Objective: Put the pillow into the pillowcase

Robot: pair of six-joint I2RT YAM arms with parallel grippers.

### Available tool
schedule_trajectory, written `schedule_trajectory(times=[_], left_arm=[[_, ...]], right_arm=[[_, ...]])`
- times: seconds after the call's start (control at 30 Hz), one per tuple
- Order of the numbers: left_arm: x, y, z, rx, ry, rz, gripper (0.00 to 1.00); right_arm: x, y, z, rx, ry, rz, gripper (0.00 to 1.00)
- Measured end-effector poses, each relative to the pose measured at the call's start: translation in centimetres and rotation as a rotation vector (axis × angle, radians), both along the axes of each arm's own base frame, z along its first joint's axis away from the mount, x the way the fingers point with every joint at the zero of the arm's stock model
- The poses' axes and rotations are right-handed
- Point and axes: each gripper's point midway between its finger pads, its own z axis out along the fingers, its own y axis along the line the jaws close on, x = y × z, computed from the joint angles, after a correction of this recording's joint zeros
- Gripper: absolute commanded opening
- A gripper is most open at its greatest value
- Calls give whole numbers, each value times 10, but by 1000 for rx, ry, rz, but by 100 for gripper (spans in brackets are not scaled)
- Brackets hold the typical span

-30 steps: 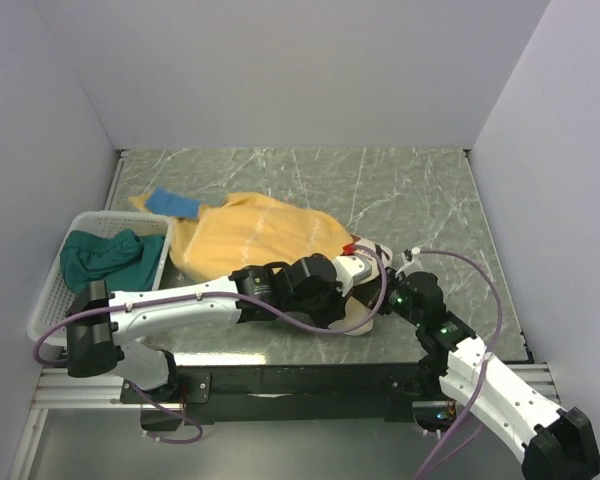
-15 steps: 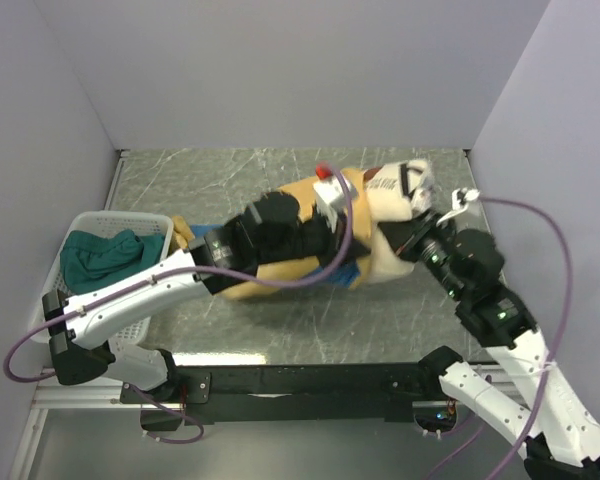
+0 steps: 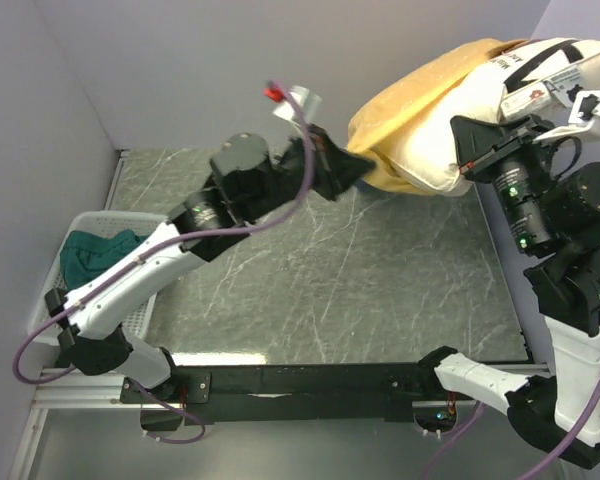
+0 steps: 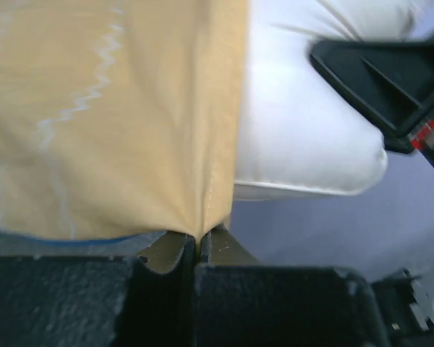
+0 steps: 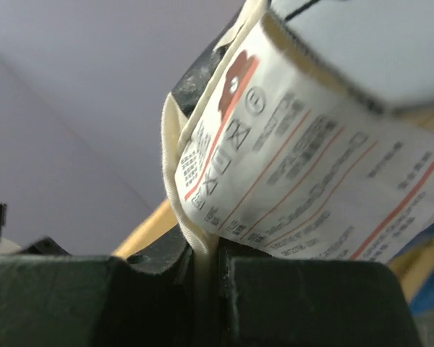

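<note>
Both arms hold the bundle high in the air at the back right. The mustard-yellow pillowcase (image 3: 420, 95) covers the left part of the cream-white pillow (image 3: 485, 120), whose right end with black lettering and a tag (image 3: 555, 85) sticks out. My left gripper (image 3: 363, 166) is shut on the pillowcase's lower edge; in the left wrist view the yellow pillowcase (image 4: 108, 116) is pinched in that gripper (image 4: 200, 242), with the white pillow (image 4: 304, 137) beside it. My right gripper (image 3: 464, 160) is shut on the pillow; in its wrist view the pillow's cream seam (image 5: 175, 181) enters the shut gripper (image 5: 207, 262) below the printed tag (image 5: 304, 173).
A white basket (image 3: 55, 290) at the left edge of the table holds a dark teal cloth (image 3: 100, 255). The grey marble table (image 3: 360, 280) lies below the raised arms. Pale walls close in on the left, back and right.
Both arms have risen from the table's front to high at the back right, carrying pillow and pillowcase off the table. The grips stayed shut.
</note>
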Motion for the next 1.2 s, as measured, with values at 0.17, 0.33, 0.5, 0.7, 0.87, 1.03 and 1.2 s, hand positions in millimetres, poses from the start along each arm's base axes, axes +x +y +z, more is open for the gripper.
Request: schedule_trajectory(times=[0.17,0.33,0.5,0.7,0.87,1.03,1.2], left_arm=[[57,76,-19,4,124,243,1],[81,110,-61,94,238,337,1],[70,103,-107,221,310,251,4],[52,94,-162,353,345,142,11],[23,119,-218,434,391,134,60],[4,154,-212,406,364,210,72],[25,177,-182,363,306,387,69]], right_arm=[[35,17,-54,-55,112,-9,0],[87,53,-158,-160,357,24,0],[106,100,-253,-255,597,145,0],[85,150,-256,-237,561,302,0],[46,161,-305,-219,575,372,0],[3,145,-370,-212,653,403,0],[-35,140,-425,-174,691,452,0]])
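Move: The left hand pinches the pillowcase edge and the right a label-side corner of the pillow, both high up. The bare middle of the table lies about 50 cm below the left hand, 7 ahead and 11 to its left; from the right hand it's some 29 cm left, 4 ahead and 56 down. The pillow's middle is 14 cm right, 8 ahead and 8 above the left hand; the pillowcase's is 8 right, 8 ahead and 5 above. Down towards the table swing both hands. The right keeps its pinch on the pillow corner, sinking some 43 cm, first reaching forward, then swinging left and drawing back, fingers tipping down. The left goes forward-left, then down and slightly back to about 22 cm lower, opens off the pillowcase and moves farther left, rising a little. ##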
